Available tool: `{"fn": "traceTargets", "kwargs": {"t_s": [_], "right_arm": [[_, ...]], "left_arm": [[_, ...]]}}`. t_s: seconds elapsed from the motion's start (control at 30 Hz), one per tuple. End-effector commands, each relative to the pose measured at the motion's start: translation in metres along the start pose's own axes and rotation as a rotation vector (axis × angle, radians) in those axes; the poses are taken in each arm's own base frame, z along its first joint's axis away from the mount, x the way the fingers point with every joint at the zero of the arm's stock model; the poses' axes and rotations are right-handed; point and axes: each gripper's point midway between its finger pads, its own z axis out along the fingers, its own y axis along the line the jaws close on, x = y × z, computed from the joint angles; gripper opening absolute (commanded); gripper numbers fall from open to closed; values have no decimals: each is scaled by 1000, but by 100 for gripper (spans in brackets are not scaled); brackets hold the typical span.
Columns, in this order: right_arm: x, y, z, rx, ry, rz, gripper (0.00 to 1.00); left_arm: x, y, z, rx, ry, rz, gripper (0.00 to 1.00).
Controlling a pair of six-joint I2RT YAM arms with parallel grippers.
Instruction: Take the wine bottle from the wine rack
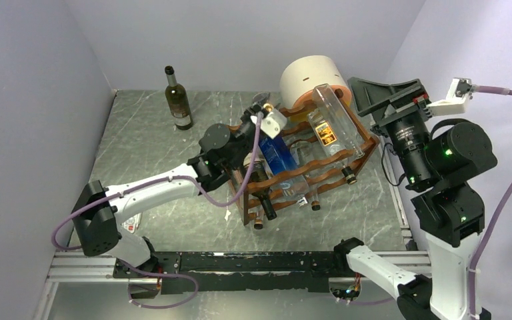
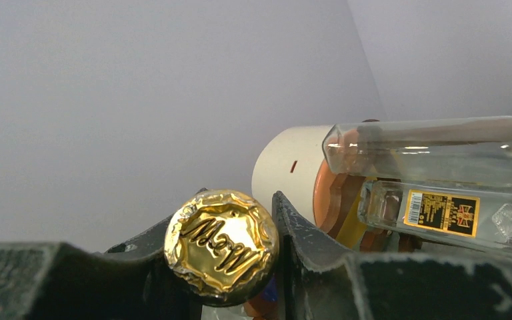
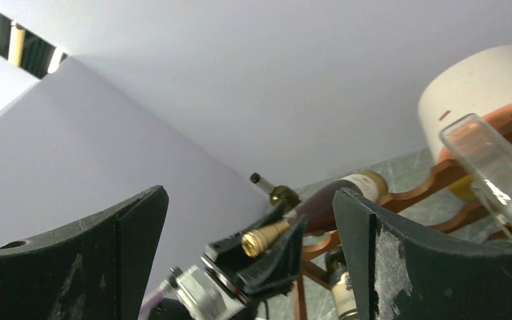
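Observation:
The wine rack point(image 1: 327, 167) stands mid-table, a reddish-brown frame of wavy rails holding several bottles. My left gripper point(image 1: 259, 112) is at the rack's upper left end, shut on the gold-foil neck of a dark wine bottle point(image 3: 337, 199) that is held up off the rack. The foil cap point(image 2: 221, 245) sits pinched between the left fingers point(image 2: 307, 233). In the right wrist view the left gripper point(image 3: 267, 240) shows holding that neck. My right gripper point(image 1: 368, 103) hangs open in the air by the rack's right end, with nothing between its fingers point(image 3: 387, 253).
A white-and-orange cylinder point(image 1: 313, 80) is behind the rack, which holds a clear bottle point(image 1: 333, 120) and a blue bottle point(image 1: 279, 155). A dark bottle point(image 1: 179, 100) stands upright at the back left of the table. Walls close in on the left, back and right.

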Motion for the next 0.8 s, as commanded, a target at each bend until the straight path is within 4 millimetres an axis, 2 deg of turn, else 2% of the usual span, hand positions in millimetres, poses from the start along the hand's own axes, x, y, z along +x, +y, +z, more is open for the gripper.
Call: {"fn": "traceTargets", "kwargs": {"t_s": [0.0, 0.2, 0.4, 0.57, 0.77], "right_arm": [[15, -35, 9, 127, 26, -84, 100], [32, -43, 12, 136, 83, -104, 100], [49, -54, 15, 156, 132, -118, 100], [57, -59, 14, 165, 163, -133, 100], [72, -66, 15, 159, 216, -153, 100]], "left_arm": [[-67, 93, 15, -235, -148, -128, 7], [-41, 130, 54, -241, -12, -164, 7], [-25, 168, 69, -295, 69, -187, 7], [1, 192, 58, -339, 143, -219, 7], [26, 219, 27, -379, 224, -273, 7]]}}
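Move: The left hand already has the gold-capped wine bottle by its neck. The clear table it is being taken to is about 20 cm ahead, 18 cm left and 41 cm below. The standing green bottle is some 24 cm ahead and 30 cm left; the blue bottle on the rack is about 2 cm back, 5 cm right and 22 cm below. From the right hand, the clear table is roughly 26 cm ahead, 45 cm left and 55 cm below. Left hand carries the neck-held bottle forward 16 cm, left and down towards clear table; open right sinks 8 cm. ##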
